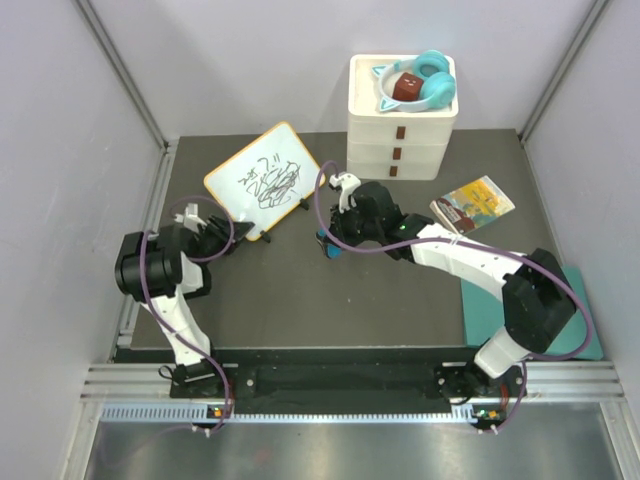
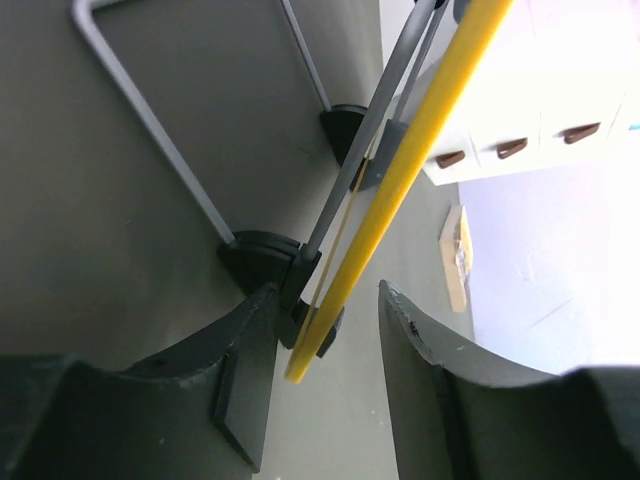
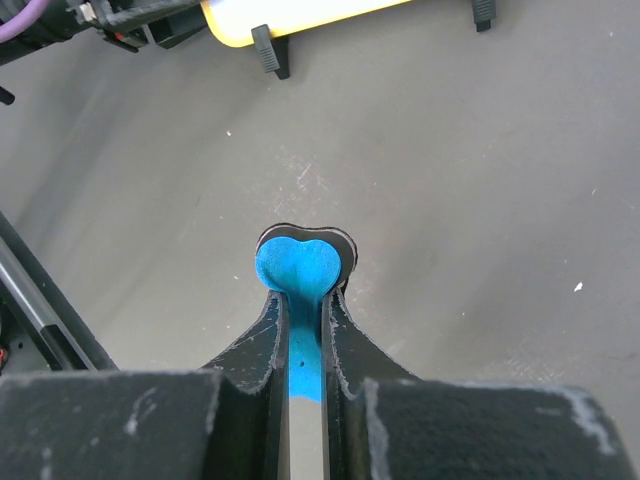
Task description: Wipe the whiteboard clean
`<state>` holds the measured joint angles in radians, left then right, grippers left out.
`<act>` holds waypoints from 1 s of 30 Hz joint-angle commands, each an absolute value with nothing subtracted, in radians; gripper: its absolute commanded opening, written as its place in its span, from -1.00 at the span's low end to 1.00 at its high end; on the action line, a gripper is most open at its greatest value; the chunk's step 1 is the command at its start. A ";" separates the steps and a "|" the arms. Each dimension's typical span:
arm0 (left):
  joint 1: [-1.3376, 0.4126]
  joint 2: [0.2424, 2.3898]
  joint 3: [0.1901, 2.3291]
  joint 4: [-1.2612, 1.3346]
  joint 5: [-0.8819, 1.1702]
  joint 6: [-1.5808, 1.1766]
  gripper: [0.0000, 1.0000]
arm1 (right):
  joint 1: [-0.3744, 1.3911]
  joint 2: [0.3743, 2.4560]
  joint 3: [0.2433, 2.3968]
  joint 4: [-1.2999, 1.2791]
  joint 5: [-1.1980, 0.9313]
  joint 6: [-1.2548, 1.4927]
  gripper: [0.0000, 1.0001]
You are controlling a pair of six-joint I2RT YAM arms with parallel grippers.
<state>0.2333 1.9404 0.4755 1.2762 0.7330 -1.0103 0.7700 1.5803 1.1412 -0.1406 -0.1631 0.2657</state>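
Observation:
The whiteboard (image 1: pixel 265 180), white with a yellow rim and black scribbles, stands tilted on black feet at the back left. My left gripper (image 1: pixel 225 238) is at its lower left corner. In the left wrist view the yellow rim (image 2: pixel 400 160) runs down between the jaws of the left gripper (image 2: pixel 325 290); it lies close to the left finger, and a gap shows on the right side. My right gripper (image 1: pixel 335 245) hovers in front of the board, shut on a blue heart-shaped eraser (image 3: pixel 298 265). The board's rim (image 3: pixel 300 15) shows ahead of the right gripper (image 3: pixel 305 290).
A white drawer unit (image 1: pixel 402 120) stands at the back, with teal headphones (image 1: pixel 425 80) on top. A colourful booklet (image 1: pixel 472 203) lies to its right. A teal sheet (image 1: pixel 585 320) lies under the right arm. Enclosure walls close in the sides.

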 commanded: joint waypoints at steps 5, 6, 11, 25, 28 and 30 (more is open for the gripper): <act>0.213 1.930 0.517 1.186 0.715 -0.934 -0.20 | 0.778 1.568 1.184 -0.075 -0.178 0.288 -1.00; 0.212 1.925 0.517 1.178 0.713 -0.930 -0.24 | 0.778 1.569 1.184 -0.066 -0.179 0.294 -1.00; 0.201 1.898 0.508 1.106 0.689 -0.908 -0.29 | 0.779 1.592 1.186 -0.037 -0.201 0.316 -1.00; 0.187 1.841 0.506 0.927 0.635 -0.854 -0.52 | 0.779 1.661 1.248 -0.008 -0.201 0.316 -1.00; 0.184 1.844 0.505 0.908 0.643 -0.851 -0.61 | 0.778 1.693 1.284 0.024 -0.195 0.313 -1.00; 0.184 1.836 0.514 0.855 0.631 -0.838 -0.65 | 0.778 1.723 1.299 0.034 -0.193 0.310 -1.00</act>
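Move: The whiteboard's near corner is almost at the left fingertips, about 1 cm ahead, 1 cm right and 2 cm lower; the board's middle lies some 13 cm ahead and 4 right. The stand's near foot is about 4 cm right, 1 back and 5 below. For the right hand, holding the eraser, the board's middle is some 20 cm ahead, 17 left and 9 below, the stand's far foot roughly 15 ahead, 7 left and 14 down. With the whiteboard's near corner between them, the left fingers pinch it, one above and one beneath: the hand first sinks about 2 cm and eases 1 cm right while they close from half open to roughly a quarter. The right hand keeps the eraser gripped and carries it left and forward towards the board, about 4 cm in all and rising slightly, mostly late. ##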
